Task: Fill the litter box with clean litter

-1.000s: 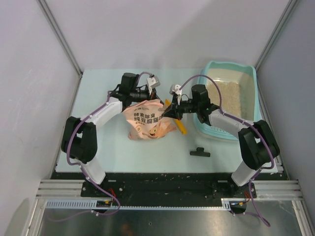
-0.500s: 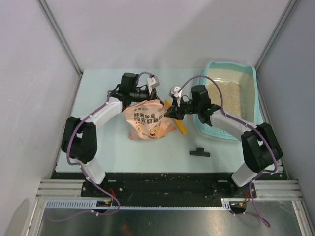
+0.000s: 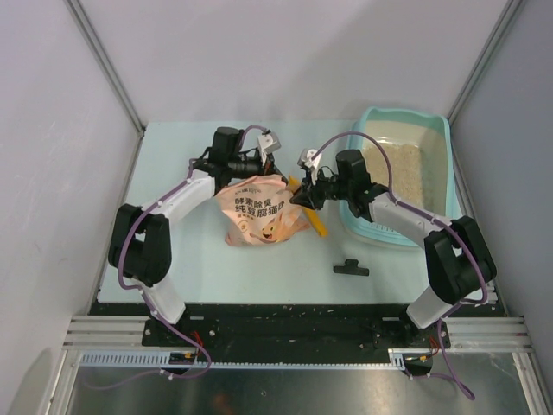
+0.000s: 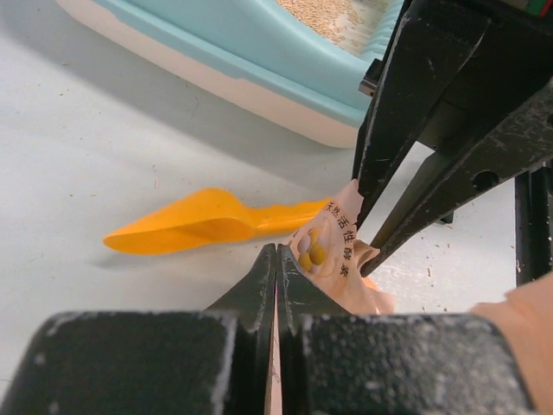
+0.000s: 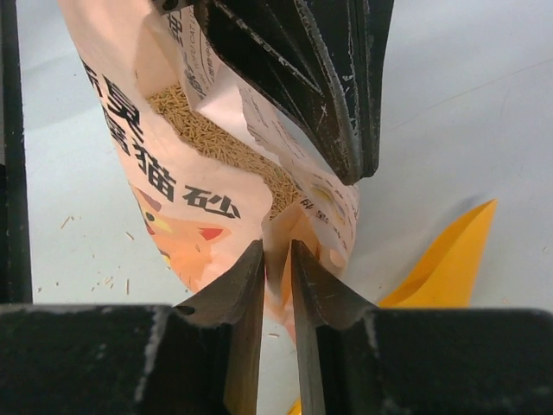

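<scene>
The light-teal litter box [image 3: 406, 112] stands at the back right, with pale beige clean litter [image 3: 404, 169] lying in it. A pink-orange printed bag [image 3: 259, 216] stands at mid table, its top open and tan pellets [image 5: 199, 121] showing inside. My left gripper [image 4: 276, 259] is shut on the bag's top edge. On the opposite side of the mouth, my right gripper [image 5: 276, 255] has its jaws a little apart, and a fold of the bag's edge sits between them. In the top view the left gripper [image 3: 272, 171] and the right gripper [image 3: 298, 197] face each other over the bag.
An orange scoop [image 3: 318, 223] lies on the table between the bag and the litter box. A small black object [image 3: 351, 268] lies nearer the front, right of centre. The litter box wall [image 4: 242, 52] is close behind the scoop [image 4: 199, 223].
My right gripper's jaws have parted slightly on the bag's edge, and that wrist has drawn back a little. The left gripper and the bag have barely moved.
</scene>
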Motion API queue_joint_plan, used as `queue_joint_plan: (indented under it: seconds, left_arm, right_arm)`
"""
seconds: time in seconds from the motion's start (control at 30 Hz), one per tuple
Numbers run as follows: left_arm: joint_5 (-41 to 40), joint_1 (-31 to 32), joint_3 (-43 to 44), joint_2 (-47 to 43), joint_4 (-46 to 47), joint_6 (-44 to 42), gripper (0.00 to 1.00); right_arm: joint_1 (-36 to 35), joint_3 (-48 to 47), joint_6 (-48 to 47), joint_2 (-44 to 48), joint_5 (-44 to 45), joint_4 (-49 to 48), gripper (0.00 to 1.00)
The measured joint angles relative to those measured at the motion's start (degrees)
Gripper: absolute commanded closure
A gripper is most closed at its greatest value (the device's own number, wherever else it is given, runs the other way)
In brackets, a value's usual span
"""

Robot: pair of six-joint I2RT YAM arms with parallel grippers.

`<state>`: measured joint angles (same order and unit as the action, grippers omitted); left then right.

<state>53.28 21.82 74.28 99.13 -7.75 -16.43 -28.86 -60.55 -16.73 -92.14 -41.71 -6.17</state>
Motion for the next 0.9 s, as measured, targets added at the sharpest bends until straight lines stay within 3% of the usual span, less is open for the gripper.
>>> queue_joint_plan:
  seconds: [0.07, 0.23, 0.7, 0.8, 0.83, 0.9]
  left_arm:
    - [-0.4, 0.0, 0.1, 0.0, 0.0, 0.0, 1.0]
    - [-0.7, 0.0, 0.8, 0.7, 0.0, 0.0, 1.0]
    - [-1.9, 0.0, 1.2, 1.3, 0.0, 0.2, 1.0]
    - [-2.0, 0.0, 1.2, 1.3, 0.0, 0.4, 1.0]
    - [-2.0, 0.0, 1.2, 1.3, 0.0, 0.4, 1.0]
    - [-2.0, 0.0, 1.2, 1.3, 0.0, 0.4, 1.0]
  right_arm:
    - [0.1, 0.0, 0.7, 0.2, -0.5, 0.2, 0.66]
    - [0.6, 0.0, 0.6, 0.8, -3.5, 1.6, 0.61]
    - [3.5, 0.0, -1.2, 3.4, -3.7, 4.8, 0.31]
    - [3.4, 0.0, -1.0, 3.4, -3.5, 3.9, 0.16]
    - [3.5, 0.0, -0.9, 3.4, -3.5, 3.9, 0.01]
    - [4.0, 0.0, -1.3, 3.4, -4.9, 3.7, 0.0]
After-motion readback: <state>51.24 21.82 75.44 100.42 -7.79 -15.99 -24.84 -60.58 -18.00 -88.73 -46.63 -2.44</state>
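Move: The litter bag's near-right rim flap is right at the right fingertips, about 1 cm to their left and 1 cm below; the bag's body lies some 7 cm left, 3 cm back and 7 cm down from them. The orange scoop is on the table about 3 cm ahead, 3 cm to the right and 14 cm below. From the left hand, the same flap sits roughly 5 cm back and 4 cm to its right, slightly lower. The bag's rim flap comes free as the right fingers spread from a slim gap to nearly full opening. While opening, the right hand first eases back about 1.5 cm, then returns forward as it draws roughly 2.5 cm right, away from the bag, and rises 2 cm, its wrist barely turning. The left hand keeps its shut pinch on the far rim. ##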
